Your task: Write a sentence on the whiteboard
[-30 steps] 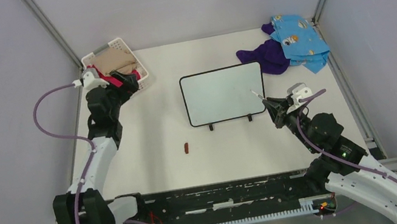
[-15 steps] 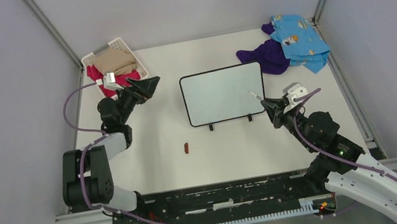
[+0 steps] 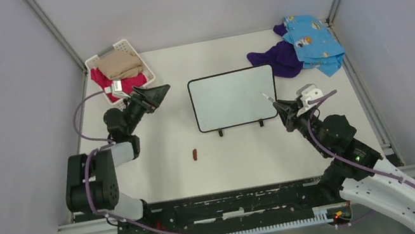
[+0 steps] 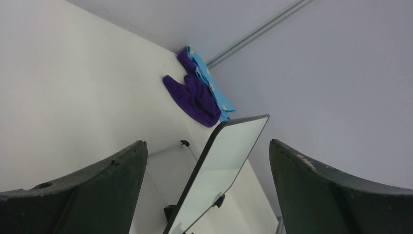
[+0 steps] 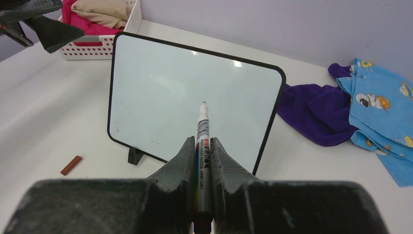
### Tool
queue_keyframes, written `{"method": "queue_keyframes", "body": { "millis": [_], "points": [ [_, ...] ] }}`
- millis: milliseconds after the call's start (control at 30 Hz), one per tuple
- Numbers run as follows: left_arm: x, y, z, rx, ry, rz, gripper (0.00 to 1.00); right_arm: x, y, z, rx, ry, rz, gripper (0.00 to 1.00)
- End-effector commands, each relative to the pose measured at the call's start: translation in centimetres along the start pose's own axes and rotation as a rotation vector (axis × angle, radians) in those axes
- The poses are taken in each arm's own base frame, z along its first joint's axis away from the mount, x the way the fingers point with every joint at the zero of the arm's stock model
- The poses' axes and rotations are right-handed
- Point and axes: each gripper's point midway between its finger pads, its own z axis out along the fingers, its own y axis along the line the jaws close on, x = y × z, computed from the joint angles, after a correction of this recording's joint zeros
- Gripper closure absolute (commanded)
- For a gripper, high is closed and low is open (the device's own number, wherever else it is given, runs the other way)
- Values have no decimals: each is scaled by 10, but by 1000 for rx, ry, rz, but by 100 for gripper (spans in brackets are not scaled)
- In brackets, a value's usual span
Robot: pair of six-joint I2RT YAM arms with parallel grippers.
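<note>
The whiteboard [image 3: 234, 98] stands tilted on its black feet at mid-table; its face is blank and no sentence shows on it. It also shows in the right wrist view [image 5: 195, 97] and edge-on in the left wrist view [image 4: 219, 165]. My right gripper [image 3: 282, 110] [image 5: 200, 142] is shut on a grey marker [image 5: 202, 127], whose uncapped tip points at the board's right part, a short way off it. My left gripper [image 3: 160, 90] [image 4: 207, 146] is open and empty, left of the board's left edge, facing it.
A small red marker cap [image 3: 195, 154] [image 5: 71, 165] lies on the table in front of the board. A white basket [image 3: 126, 43] with clothes stands at the back left. Purple cloth [image 3: 275, 57] and blue cloth [image 3: 311, 41] lie at the back right.
My left arm has swung away from the basket and to the right, and its open gripper now faces the board's left edge. My right gripper and marker have barely moved.
</note>
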Motion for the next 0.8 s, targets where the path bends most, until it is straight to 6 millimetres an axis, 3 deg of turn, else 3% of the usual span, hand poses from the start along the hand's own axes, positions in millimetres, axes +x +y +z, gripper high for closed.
{"method": "queue_keyframes", "body": {
  "millis": [0, 100, 300, 367, 433, 500, 633, 767],
  "points": [
    [-17, -1, 6, -205, 20, 238, 0, -28, -4, 1, 20, -76, 10, 100],
    [-19, -6, 7, -356, 43, 399, 0, -26, -4, 1, 18, -72, 6, 100],
    [-38, -66, -6, -255, -35, 488, 0, -23, -1, 1, 3, -69, 12, 100],
    [-68, -61, -20, -389, -197, 414, 0, -25, 0, 1, -1, -74, 19, 100],
    [-73, -68, -24, -378, -214, 424, 0, -25, 1, 0, -5, -74, 24, 100],
    [-68, -71, -21, -356, -167, 458, 0, -28, 2, 1, -9, -85, 34, 100],
    [-58, -44, -18, -453, -121, 369, 0, -29, 6, 2, -24, -96, 56, 100],
    [-31, -36, -10, -437, -55, 289, 0, -29, 6, 1, -27, -92, 65, 100]
  ]
}}
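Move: The whiteboard's middle lies about 13 cm ahead of the right hand, 11 cm to its left and roughly 11 cm lower; that hand already holds the marker. From the same hand the purple cloth is some 27 cm ahead and 9 cm right, near table height. The empty left hand has the whiteboard about 23 cm to its right, 3 cm back and 6 cm below, with the laundry basket 17 cm ahead, 17 cm left, lower down. The marker stays in the right hand's grip, pointed at the whiteboard and nearly still; no touch of its tip on the board can be made out. The empty left hand rises over 9 cm, first edging right, then left away from the board, and sinks some 3 cm again, rolling its left side up and swinging counter-clockwise, about 30 degrees in all, fingers wide open. ##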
